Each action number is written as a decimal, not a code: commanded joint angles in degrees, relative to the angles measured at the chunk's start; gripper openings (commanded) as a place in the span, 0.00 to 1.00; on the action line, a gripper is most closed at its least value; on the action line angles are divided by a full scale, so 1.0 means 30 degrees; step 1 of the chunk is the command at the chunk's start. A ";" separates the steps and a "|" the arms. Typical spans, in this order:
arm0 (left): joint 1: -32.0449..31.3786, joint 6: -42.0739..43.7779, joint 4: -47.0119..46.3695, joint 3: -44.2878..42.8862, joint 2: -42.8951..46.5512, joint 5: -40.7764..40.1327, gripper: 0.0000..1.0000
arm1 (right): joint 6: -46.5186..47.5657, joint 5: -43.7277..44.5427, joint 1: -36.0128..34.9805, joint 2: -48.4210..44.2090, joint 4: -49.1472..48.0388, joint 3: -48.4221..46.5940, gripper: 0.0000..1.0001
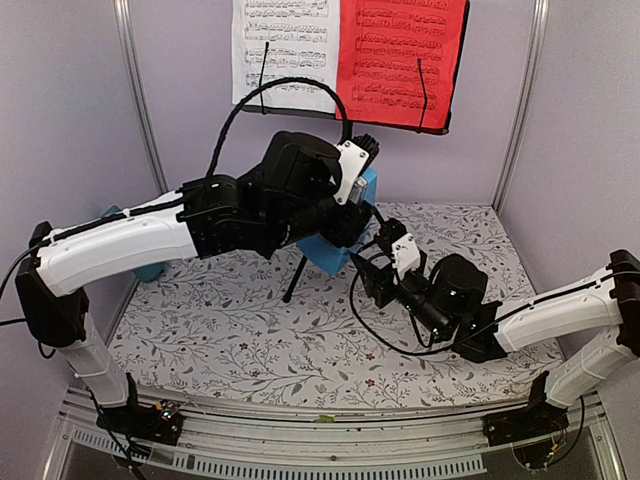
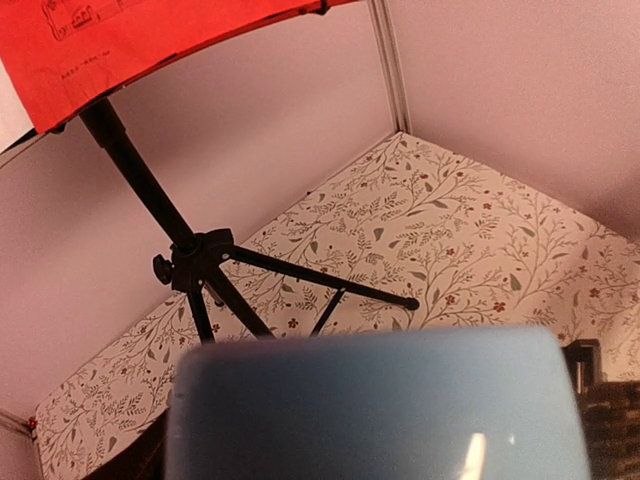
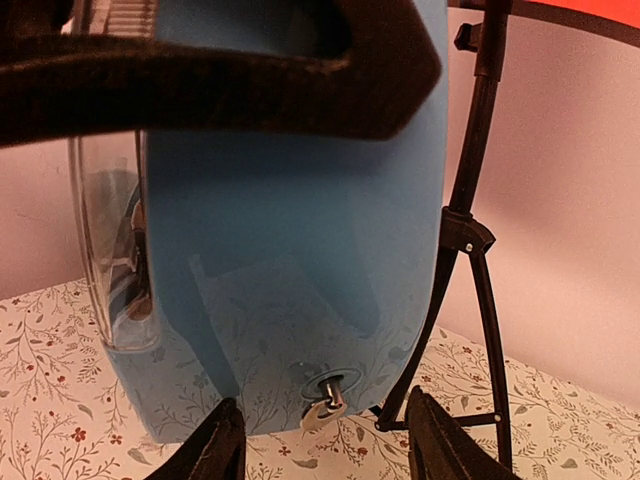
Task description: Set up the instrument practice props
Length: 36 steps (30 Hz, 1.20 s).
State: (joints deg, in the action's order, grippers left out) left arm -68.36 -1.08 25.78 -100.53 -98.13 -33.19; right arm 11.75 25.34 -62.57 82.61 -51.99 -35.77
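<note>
The black music stand (image 1: 296,278) is at the back, with the white sheet (image 1: 285,48) and the red sheet (image 1: 400,60) on its desk. My left gripper (image 1: 352,205) is shut on the small blue metronome (image 1: 327,250) and holds it above the table in front of the stand. In the left wrist view the metronome (image 2: 380,405) fills the bottom and partly hides the fingers. My right gripper (image 3: 325,442) is open, close under the metronome (image 3: 290,250). The silver winding key (image 3: 325,402) sits between its fingertips (image 3: 215,448), untouched. A left finger (image 3: 250,90) crosses the metronome's top.
A teal cup (image 1: 150,270) stands at the left, mostly hidden behind the left arm. The stand's tripod legs (image 2: 300,270) spread over the floral table cover (image 1: 250,340). Grey walls close in the back and both sides.
</note>
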 commanded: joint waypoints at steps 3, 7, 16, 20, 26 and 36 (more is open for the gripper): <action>-0.0296 -0.0304 -0.1379 -0.0530 0.0759 -0.0139 0.00 | 0.1181 0.1972 -0.0582 0.0588 -0.0859 -0.0708 0.51; -0.0283 -0.0470 -0.1499 -0.0183 0.1055 -0.0020 0.00 | 0.1556 0.2406 -0.0684 0.0725 -0.0858 -0.0811 0.45; -0.0293 -0.0938 -0.1632 0.0649 0.1829 0.0339 0.00 | 0.2315 0.2876 -0.0900 0.0756 -0.0813 -0.0937 0.32; -0.0278 -0.1016 -0.1885 0.1077 0.2139 0.0420 0.00 | 0.2628 0.2641 -0.1043 0.0760 -0.0721 -0.0985 0.27; -0.0295 -0.1017 -0.2182 0.1380 0.2348 0.0535 0.00 | 0.2708 0.2173 -0.1107 0.0736 -0.0090 -0.1177 0.20; -0.0299 -0.1017 -0.2753 0.1949 0.2635 0.0954 0.00 | 0.2314 0.2246 -0.1114 0.0442 0.0622 -0.1314 0.00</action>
State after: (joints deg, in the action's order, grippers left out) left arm -68.36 -4.10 23.81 -94.65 -94.08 -31.40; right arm 19.27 31.77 -65.69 84.49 -50.46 -37.98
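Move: The small winding key on the blue metronome lies just off the right hand's fingertips, about 1 cm ahead, neither left nor right, and level. The metronome's body stands some 4 cm ahead, 5 cm left and 6 cm above that hand; the stand's tripod hub is about 20 cm ahead, 5 cm left, roughly level. From the left hand, which holds the metronome, the key is about 3 cm back, 3 cm right and 8 cm below. Right fingers close and pinch the key, edging about 1 cm left, as the left hand eases the metronome back-left. ##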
